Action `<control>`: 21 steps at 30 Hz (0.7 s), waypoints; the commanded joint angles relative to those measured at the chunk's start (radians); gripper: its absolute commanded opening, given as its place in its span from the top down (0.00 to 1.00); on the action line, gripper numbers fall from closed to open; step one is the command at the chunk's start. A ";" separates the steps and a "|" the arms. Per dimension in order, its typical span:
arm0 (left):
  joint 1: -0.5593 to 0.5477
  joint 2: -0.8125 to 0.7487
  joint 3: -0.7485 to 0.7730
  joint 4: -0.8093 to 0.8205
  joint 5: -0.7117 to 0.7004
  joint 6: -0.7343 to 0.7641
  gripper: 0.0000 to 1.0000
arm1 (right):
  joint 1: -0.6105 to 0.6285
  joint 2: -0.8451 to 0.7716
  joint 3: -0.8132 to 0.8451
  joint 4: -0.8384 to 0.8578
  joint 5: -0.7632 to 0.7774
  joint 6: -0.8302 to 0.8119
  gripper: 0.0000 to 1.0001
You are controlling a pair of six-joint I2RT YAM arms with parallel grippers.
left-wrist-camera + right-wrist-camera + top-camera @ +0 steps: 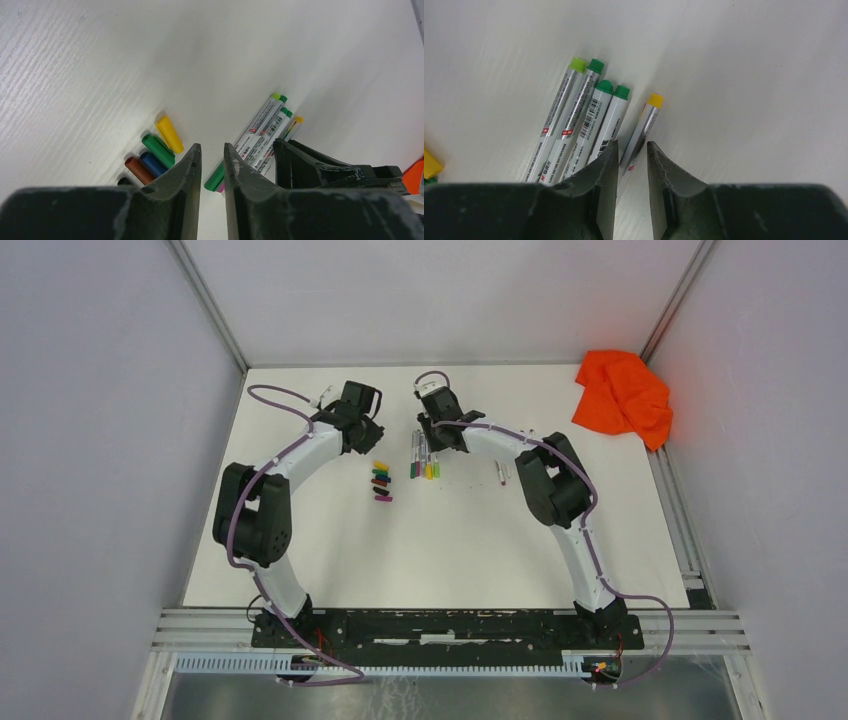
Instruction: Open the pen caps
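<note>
Several loose pen caps lie in a row: yellow [169,134], green [157,150], blue, brown and black, seen from above as a small pile [381,480]. To their right lie the pens [424,455], grey-white barrels side by side [584,120]. My left gripper [212,146] hovers between caps and pens, its jaws a narrow gap apart with nothing in it. My right gripper [631,142] stands over the pens, slightly open. The barrel of a yellow-ended pen [644,125] is between its tips, lying on the table beside the left finger.
Two more pens [502,472] lie apart to the right of the group. An orange cloth [622,395] is crumpled in the far right corner. The right gripper's fingers [310,165] show close beside the left one. Walls close in the white table [440,550].
</note>
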 commanded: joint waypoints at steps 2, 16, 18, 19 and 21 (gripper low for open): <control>-0.006 -0.044 -0.006 0.027 -0.028 0.041 0.72 | 0.004 0.022 0.036 -0.019 0.026 0.007 0.68; -0.013 -0.063 -0.062 0.112 0.047 0.109 0.45 | -0.022 -0.024 -0.142 0.043 -0.020 0.045 0.90; -0.014 -0.069 -0.087 0.147 0.088 0.117 0.36 | -0.028 -0.067 -0.206 0.093 -0.042 0.049 0.96; -0.015 -0.070 -0.095 0.160 0.105 0.120 0.34 | -0.031 -0.085 -0.232 0.110 -0.047 0.048 0.98; -0.017 -0.072 -0.107 0.174 0.129 0.122 0.30 | -0.038 -0.124 -0.288 0.148 -0.060 0.048 1.00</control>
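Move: The lime-capped pen, rightmost of the row, already lies between the right hand's open fingertips, its middle about 2 cm back and 1 cm below. The yellow-capped pen is about 2 cm left and the green-capped one 5 cm left, both 2 cm back; an uncapped pen lies 14 cm right, 4 cm back. From the left hand the lime-capped pen is some 4 cm ahead, 11 cm right and 8 cm down; the loose yellow cap is almost straight below, 1 cm ahead, 1 cm left and 9 cm down. The lime-capped pen is pinched around its barrel, ahead of its middle, as the right fingers sink about half a centimetre and close; they then start drawing it right and back, just over 1 cm, out of the row. The left hand, holding nothing, opens wide while easing about 1.5 cm right, back and slightly down, turning a little clockwise. ##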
